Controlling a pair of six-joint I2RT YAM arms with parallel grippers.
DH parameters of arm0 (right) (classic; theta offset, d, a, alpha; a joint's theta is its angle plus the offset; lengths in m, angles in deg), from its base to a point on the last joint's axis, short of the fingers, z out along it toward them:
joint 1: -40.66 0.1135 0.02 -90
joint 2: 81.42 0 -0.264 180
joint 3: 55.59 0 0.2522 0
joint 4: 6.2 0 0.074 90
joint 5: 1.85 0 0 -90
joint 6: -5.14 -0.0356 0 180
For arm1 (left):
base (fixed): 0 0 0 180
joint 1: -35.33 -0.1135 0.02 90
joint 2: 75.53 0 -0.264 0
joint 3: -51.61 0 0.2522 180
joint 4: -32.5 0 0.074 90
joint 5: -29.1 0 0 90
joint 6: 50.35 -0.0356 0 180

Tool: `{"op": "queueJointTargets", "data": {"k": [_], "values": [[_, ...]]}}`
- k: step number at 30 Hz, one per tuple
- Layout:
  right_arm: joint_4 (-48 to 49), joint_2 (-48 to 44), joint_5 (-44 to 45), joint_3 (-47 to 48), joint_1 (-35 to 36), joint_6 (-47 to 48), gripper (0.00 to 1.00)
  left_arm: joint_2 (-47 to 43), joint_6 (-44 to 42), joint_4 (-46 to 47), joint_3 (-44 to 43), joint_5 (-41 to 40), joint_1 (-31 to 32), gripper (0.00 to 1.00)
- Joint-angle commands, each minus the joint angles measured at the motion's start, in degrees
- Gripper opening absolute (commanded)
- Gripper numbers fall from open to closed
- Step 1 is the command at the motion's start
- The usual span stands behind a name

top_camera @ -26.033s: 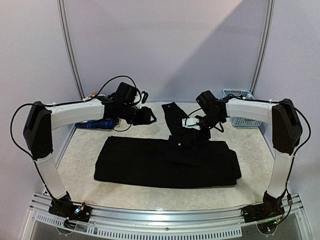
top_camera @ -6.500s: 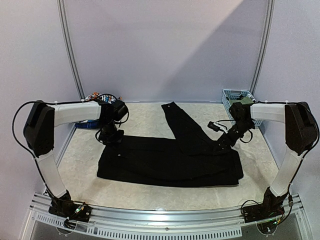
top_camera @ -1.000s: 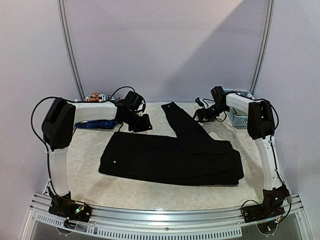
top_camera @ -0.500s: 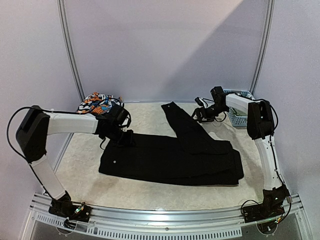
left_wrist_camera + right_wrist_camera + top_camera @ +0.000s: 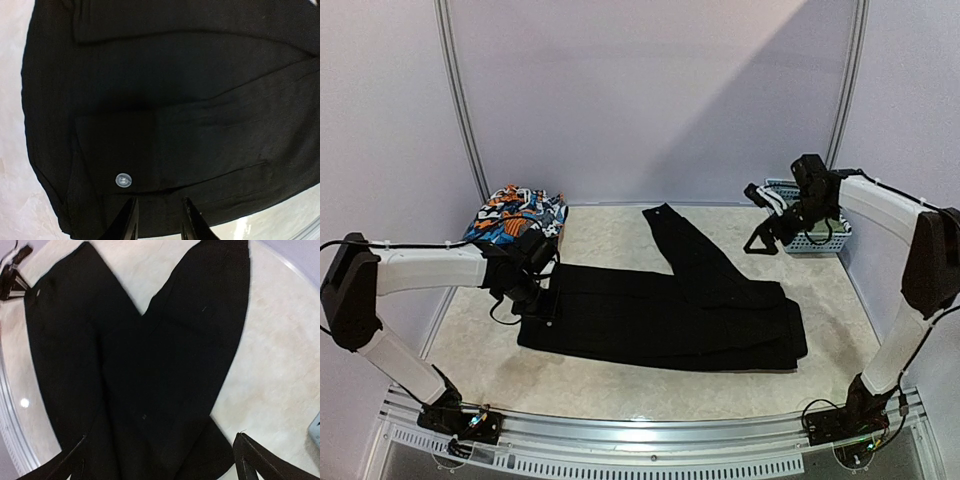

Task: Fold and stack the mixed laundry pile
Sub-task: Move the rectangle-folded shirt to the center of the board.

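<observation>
A long-sleeved black shirt lies flat across the table, one sleeve angled toward the back wall. My left gripper [image 5: 538, 305] is low over the shirt's left end. In the left wrist view its fingers [image 5: 131, 220] stand a little apart just over the black shirt [image 5: 175, 100], beside a white button [image 5: 123, 180], with nothing pinched between them. My right gripper [image 5: 765, 225] hangs raised near the basket, wide open and empty. The right wrist view looks down past that gripper [image 5: 161, 437] at the black shirt and its angled sleeve. An orange-blue-white print garment [image 5: 515, 215] lies bunched at the back left.
A light-blue lattice basket [image 5: 812, 238] stands at the back right corner, next to my right arm. Bare marbled tabletop [image 5: 620, 235] shows behind the shirt and along the front edge [image 5: 650, 390]. The metal rail holding the arm bases runs along the near edge.
My left arm has swung forward from the back left down over the shirt's left end, uncovering the print garment. My right arm has lifted and moved right toward the basket.
</observation>
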Motion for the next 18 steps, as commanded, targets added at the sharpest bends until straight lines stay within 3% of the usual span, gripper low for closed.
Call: {"op": "queueJointTargets", "data": {"k": [1,8,13,18], "values": [[-6.09,-1.99,-1.17,-12.79,2.17,13.05,0.97,2.34,0.72,0.31,1.05,-0.51,0.35,0.3],[-5.15,-7.63,-1.05,-21.48,11.41,18.55,0.78,4.75,2.05,-1.62,1.73,-2.92,0.35,0.28],[-4.56,-2.64,2.32,-20.75,13.31,18.67,0.55,4.98,3.35,-2.79,2.98,-3.2,0.36,0.28],[-3.22,1.96,6.62,-22.02,13.37,20.5,0.47,6.0,4.95,-2.48,5.16,-1.35,0.43,0.27]]}}
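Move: The right hand, empty, is up over bare board: the right-hand part of the rectangle-folded shirt lies about 15 cm back, 3 cm left and 15 cm below. From this hand, the loose sleeve's middle is about 8 cm ahead and 10 cm left, the basket roughly 13 cm ahead and 17 cm right. The left hand hangs 5 cm above the cuff button at the shirt's left end, 1 cm ahead and 2 cm left; the patterned pile is some 22 cm ahead and 12 cm left. The right hand swoops back about 15 cm and down some 11 cm from over the bare board to low over the right-hand part of the shirt, drifting slightly left late on, its wrist swinging nearly 30 degrees counter-clockwise while the wide-open fingers close to about half. Meanwhile the left hand eases down about 4 cm, with a small shift back and left, tilting slightly with its fingers still a little open, and comes close to the cloth beside the cuff button; whether either hand touches the shirt can't be seen. ##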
